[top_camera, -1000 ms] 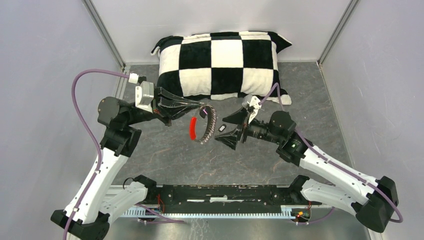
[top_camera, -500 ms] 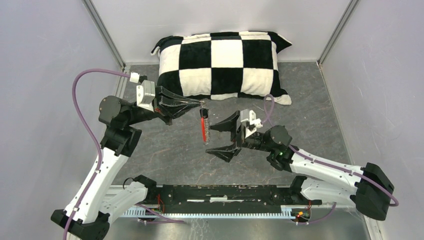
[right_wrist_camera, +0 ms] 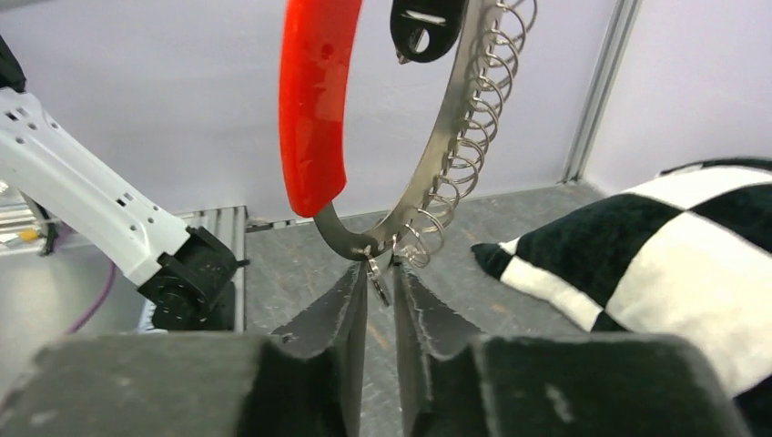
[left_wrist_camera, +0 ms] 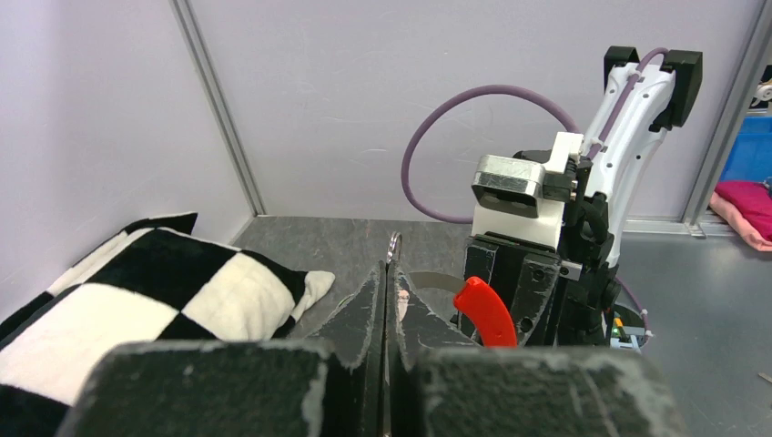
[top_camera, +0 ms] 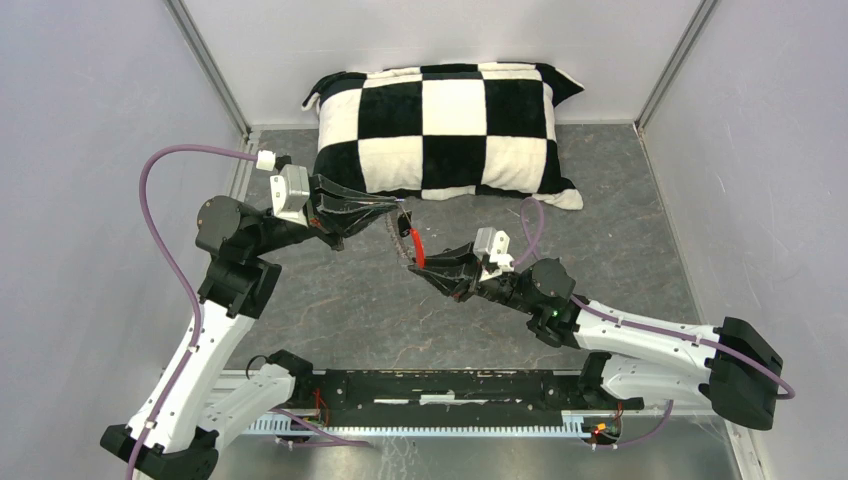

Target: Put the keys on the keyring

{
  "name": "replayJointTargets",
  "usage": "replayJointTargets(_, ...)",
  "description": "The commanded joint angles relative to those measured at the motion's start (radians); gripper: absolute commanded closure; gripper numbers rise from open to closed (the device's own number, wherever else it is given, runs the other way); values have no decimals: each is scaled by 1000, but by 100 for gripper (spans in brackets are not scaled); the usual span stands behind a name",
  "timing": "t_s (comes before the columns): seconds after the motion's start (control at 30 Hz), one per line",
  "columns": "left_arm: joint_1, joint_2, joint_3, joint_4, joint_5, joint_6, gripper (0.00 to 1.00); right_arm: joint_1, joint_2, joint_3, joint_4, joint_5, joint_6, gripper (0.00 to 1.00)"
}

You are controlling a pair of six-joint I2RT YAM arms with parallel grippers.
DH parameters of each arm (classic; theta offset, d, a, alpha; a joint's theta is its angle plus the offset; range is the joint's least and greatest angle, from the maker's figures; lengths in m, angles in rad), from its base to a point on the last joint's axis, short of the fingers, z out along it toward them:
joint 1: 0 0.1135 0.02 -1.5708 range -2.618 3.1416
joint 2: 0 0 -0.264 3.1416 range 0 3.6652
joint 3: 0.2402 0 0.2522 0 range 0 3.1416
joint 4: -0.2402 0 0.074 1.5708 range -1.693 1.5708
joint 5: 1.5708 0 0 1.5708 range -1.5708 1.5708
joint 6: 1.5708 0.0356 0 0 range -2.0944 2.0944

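The keyring (top_camera: pixel 413 246) hangs in the air between the two arms, a silvery coiled loop with a red sleeve (right_wrist_camera: pixel 314 109). My left gripper (top_camera: pixel 399 208) is shut on its top, and in the left wrist view a small silver ring (left_wrist_camera: pixel 393 246) pokes out of the tips. My right gripper (top_camera: pixel 417 270) comes from below, its jaws drawn in to a narrow gap on the loop's bottom (right_wrist_camera: pixel 378 259). A small ring lies between them. One key's black head (right_wrist_camera: pixel 423 32) hangs near the top of the loop. The key's blade is out of view.
A black-and-white checkered pillow (top_camera: pixel 450 125) lies at the back of the grey floor (top_camera: pixel 330 310). Grey walls with metal corner posts stand on the left, back and right. The arms' base rail (top_camera: pixel 450 385) runs along the near edge.
My right gripper swung left and up under the keyring, and its jaws went from wide open to a narrow gap. The keyring turned around. The left gripper stayed shut, barely moving.
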Motion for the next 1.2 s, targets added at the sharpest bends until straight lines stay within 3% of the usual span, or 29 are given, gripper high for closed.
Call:
replayJointTargets(0.0,-3,-32,-7,-23,-39,75,98,4,-9,29,-1,54,-15,88)
replayJointTargets(0.1,-2,-49,-21,-51,-49,100,98,3,-30,30,-63,64,-28,99)
replayJointTargets(0.33,-2,-83,-79,-245,-130,286,95,-3,-84,74,-332,21,-51,99)
replayJointTargets(0.4,-2,-98,-118,-316,-147,374,77,-12,-83,123,-447,-9,-20,99)
replayJointTargets(0.43,-2,-104,-138,-348,-149,407,64,-20,-74,151,-502,-29,8,100)
replayJointTargets(0.47,-2,-110,-154,-384,-141,443,44,-36,-58,192,-561,-66,56,99)
replayJointTargets(0.5,-2,-115,-164,-414,-127,476,35,-47,-36,229,-620,-95,103,99)
replayJointTargets(0.6,-2,-133,-174,-479,-107,601,22,-78,37,315,-775,-184,277,99)
replayJointTargets(0.73,-2,-146,-144,-618,-82,804,20,-100,81,320,-790,-293,455,99)
replayJointTargets(0.93,-3,-225,-165,-743,-20,984,20,-121,135,346,-811,-351,538,99)
replayJointTargets(1.17,-3,-284,-215,-969,109,1377,22,-125,231,426,-905,-404,602,99)
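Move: Hanging from the left fingertips, the keyring has its middle about 7 cm below and 2 cm back of the left hand, and 1 cm right of it. From the right hand, at its lower end, that middle is roughly 7 cm up, 1 cm ahead and 1 cm left; the red handle is 6 cm up and 1 cm back, and the black key 9 cm up, 1 cm ahead and 1 cm left. The loose key lies on the table, some 13 cm ahead, 5 cm right and 30 cm below. Shutting its nearly closed fingers on the keyring's lower metal end, the right hand takes it over and carries it down about 10 cm and slightly back, fingers tipping down and the wrist rolling the ring's top forward. The left hand then opens wide, lets go of the upper end and drops some 16 cm, drawing left and finally back, fingers tipping down about 30 degrees. ##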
